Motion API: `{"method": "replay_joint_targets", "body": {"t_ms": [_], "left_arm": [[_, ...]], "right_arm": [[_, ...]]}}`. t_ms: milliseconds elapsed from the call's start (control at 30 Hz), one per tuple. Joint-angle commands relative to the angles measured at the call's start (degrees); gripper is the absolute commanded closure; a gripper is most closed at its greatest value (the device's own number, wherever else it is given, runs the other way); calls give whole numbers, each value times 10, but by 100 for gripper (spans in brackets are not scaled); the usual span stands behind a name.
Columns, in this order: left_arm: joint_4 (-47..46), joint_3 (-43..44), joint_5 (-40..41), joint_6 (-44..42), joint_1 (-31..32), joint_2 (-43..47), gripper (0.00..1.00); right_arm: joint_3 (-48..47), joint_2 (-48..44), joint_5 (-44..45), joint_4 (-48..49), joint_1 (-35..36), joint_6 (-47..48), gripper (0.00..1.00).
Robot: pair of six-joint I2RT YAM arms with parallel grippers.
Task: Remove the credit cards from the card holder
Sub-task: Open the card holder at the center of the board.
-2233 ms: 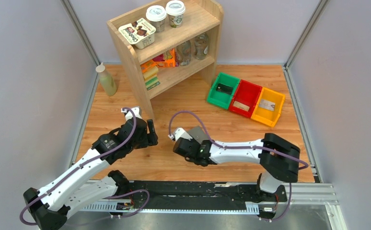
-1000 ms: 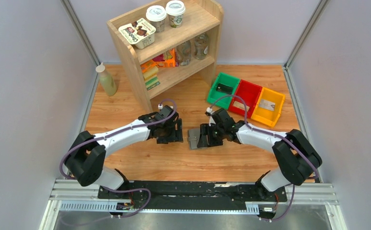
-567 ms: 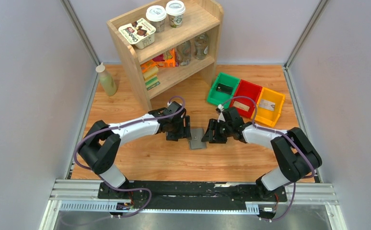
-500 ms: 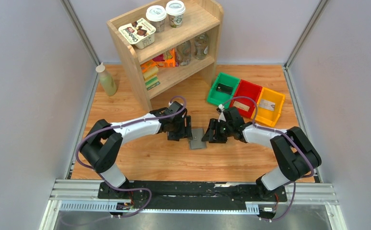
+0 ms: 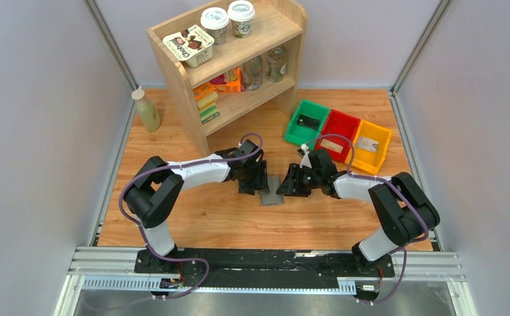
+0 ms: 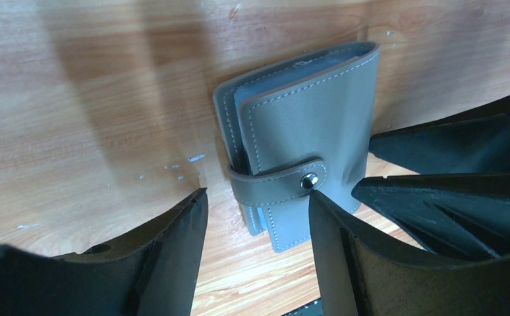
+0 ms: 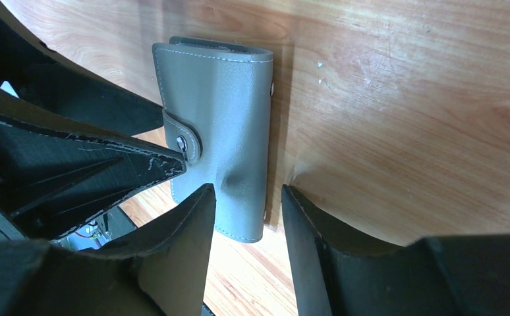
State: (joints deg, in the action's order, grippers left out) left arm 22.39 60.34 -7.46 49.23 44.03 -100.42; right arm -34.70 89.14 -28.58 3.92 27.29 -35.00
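The card holder (image 5: pixel 270 190) lies flat and closed on the wooden table, a grey wallet with its snap tab fastened. My left gripper (image 5: pixel 255 182) stands open over the tab side (image 6: pixel 257 194); its right fingertip (image 6: pixel 318 201) is at the snap. In the left wrist view, pale blue pocket edges show along the card holder (image 6: pixel 305 131). My right gripper (image 5: pixel 288 185) is open astride the spine edge (image 7: pixel 247 192). Its left finger (image 7: pixel 196 217) presses a dent into the card holder's (image 7: pixel 219 112) cover. No credit cards show inside the holder.
Green (image 5: pixel 294 133), red (image 5: pixel 345 120) and yellow (image 5: pixel 384 133) bins sit in a row at the back right; pale cards lie in the red and yellow ones, a dark item in the green. A wooden shelf (image 5: pixel 180 99) stands behind, a bottle (image 5: pixel 147 110) at far left.
The left gripper has moved right, up against the holder's tab side, and the right gripper has settled on its spine edge. The left jaws have narrowed, the right ones widened. The holder has turned slightly clockwise.
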Motion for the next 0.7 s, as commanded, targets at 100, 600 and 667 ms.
{"method": "replay_joint_targets", "body": {"t_ms": [100,600,667], "left_arm": [[-32,8,-11,16,5,-16,36],[-72,-72,-19,24,7,9,65],[-75,-82,-15,24,5,16,67]], "right_arm": [[16,14,-2,13,4,-8,52],[5,-3,21,-19,11,8,49],[2,-5,26,-30,8,16,49]]}}
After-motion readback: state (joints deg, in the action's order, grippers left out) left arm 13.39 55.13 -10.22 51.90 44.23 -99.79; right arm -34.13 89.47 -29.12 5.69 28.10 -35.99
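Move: Just beneath the open left fingers is the strap of the card holder, about 1 cm to their right, level fore and aft, and some 1 cm below. The card holder's middle lies roughly 3 cm right of that hand and 1 cm ahead. From the right hand, whose fingers straddle the fold edge, it is about 3 cm left, 1 cm ahead and 1 cm below. The green tray stands some 23 cm ahead and 15 cm right of the left hand. Easing about 1 cm to the right and half a centimetre down onto the strap, the left hand closes its fingers from two-thirds open to about a third and pinches the strap at the card holder's left edge, tilting some 5 degrees. The right hand stays nearly in place, its fingers still part open astride the fold edge, creeping only half a centimetre left. ##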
